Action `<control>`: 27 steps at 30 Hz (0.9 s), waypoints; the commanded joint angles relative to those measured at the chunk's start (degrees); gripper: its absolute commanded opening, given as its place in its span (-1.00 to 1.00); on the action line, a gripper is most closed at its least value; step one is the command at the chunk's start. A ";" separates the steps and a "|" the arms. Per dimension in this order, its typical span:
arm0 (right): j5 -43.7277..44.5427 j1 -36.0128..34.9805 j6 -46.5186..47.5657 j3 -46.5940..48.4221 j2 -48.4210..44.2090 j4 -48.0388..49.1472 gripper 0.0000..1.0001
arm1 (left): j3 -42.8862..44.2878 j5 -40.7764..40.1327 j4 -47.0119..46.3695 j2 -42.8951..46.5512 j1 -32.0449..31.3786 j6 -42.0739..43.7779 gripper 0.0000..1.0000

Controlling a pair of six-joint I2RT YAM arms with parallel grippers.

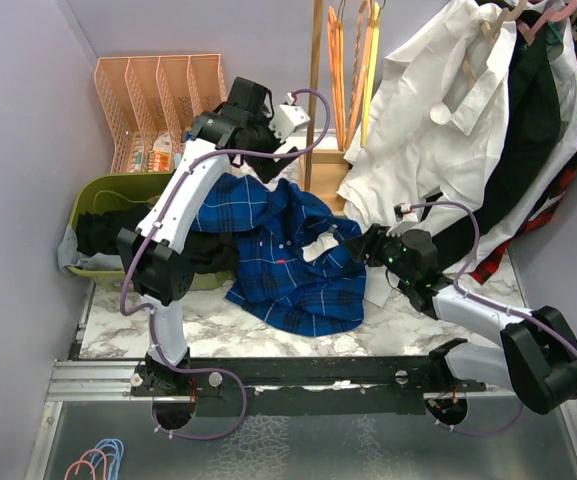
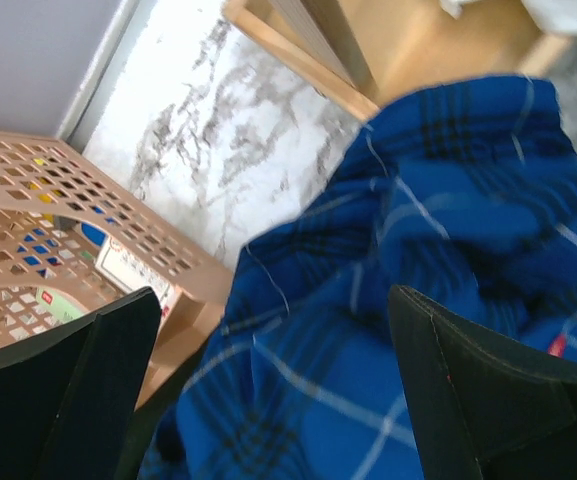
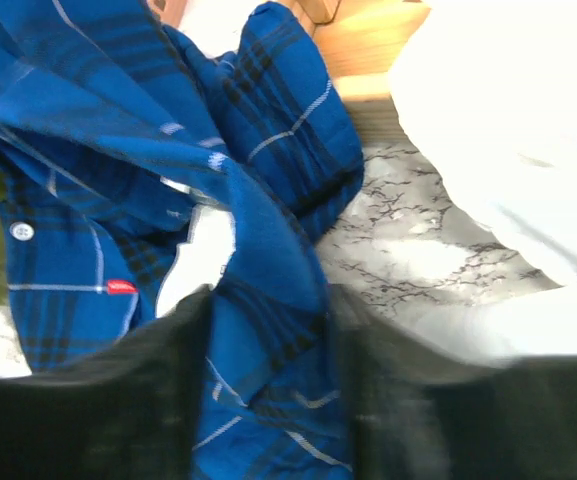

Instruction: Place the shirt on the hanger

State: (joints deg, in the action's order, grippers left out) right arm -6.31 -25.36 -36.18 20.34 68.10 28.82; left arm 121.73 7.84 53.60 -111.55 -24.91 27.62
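Observation:
The blue plaid shirt (image 1: 288, 262) lies crumpled on the marble table, its left part draped over the green bin. My left gripper (image 1: 268, 168) hovers over the shirt's back edge. In the left wrist view its jaws (image 2: 273, 305) stand wide open with the shirt (image 2: 408, 260) below them, holding nothing. My right gripper (image 1: 360, 247) is at the shirt's right edge. In the right wrist view its blurred fingers (image 3: 271, 310) are half open around a fold of the shirt (image 3: 258, 180). A thin yellow hanger (image 1: 372, 80) hangs on the wooden rack at the back, among orange ones.
A wooden rack post (image 1: 315, 80) stands behind the shirt. A big white shirt (image 1: 448, 130), a black garment (image 1: 530, 130) and a red plaid one (image 1: 568, 170) hang at the right. A peach file organizer (image 1: 158, 100) and a green bin (image 1: 118, 190) are at the left.

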 commanded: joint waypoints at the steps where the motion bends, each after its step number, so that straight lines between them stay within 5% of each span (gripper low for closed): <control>1: -0.80 1.04 3.35 1.81 -1.45 -2.52 0.24 | 4.48 6.17 22.30 3.94 0.56 7.12 0.98; 7: -1.60 3.01 5.86 2.71 -2.71 -4.76 0.35 | -0.99 1.28 23.98 8.23 0.50 7.25 0.98; 10: -2.86 3.11 7.11 3.20 -3.72 -5.04 0.46 | 0.66 6.98 28.07 9.14 0.44 7.39 0.98; 14: -7.57 3.05 13.15 2.18 -8.22 -2.82 0.49 | -7.60 10.80 27.85 13.97 -3.26 9.89 0.98; 19: -9.02 3.11 14.39 1.58 -14.53 1.33 0.53 | -16.28 -4.64 18.72 16.94 -9.77 5.76 0.98; 27: -9.86 3.04 18.65 19.69 -16.82 -16.93 0.54 | -27.49 -18.78 3.72 17.37 -12.90 7.87 0.87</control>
State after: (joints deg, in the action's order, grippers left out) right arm -15.16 -22.48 -21.41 30.81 53.39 20.34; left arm 100.49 0.40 68.77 -95.15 -37.56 34.57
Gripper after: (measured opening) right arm 0.765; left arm 0.974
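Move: The blue plaid shirt lies spread, its middle about 17 cm back from the open left hand, 3 cm to its right and some 20 cm below. From that hand, the green bin is about 11 cm back and 28 cm left, and the wooden tray 2 cm ahead and 13 cm right. From the right hand, at the shirt's right edge, the shirt's middle is 18 cm left and 2 cm back, the tray 16 cm ahead and 8 cm left, and the white garment's lower part 8 cm ahead and 5 cm right. The right hand goes on opening and lets go of the shirt's right edge, lingering there before it climbs about 13 cm straight up, its fingers tipping upward. Meanwhile the left hand, fingers still wide open, sweeps back about 15 cm from beside the tray to over the shirt, sinking a few centimetres late on while its wrist tips further down and turns slightly clockwise. ##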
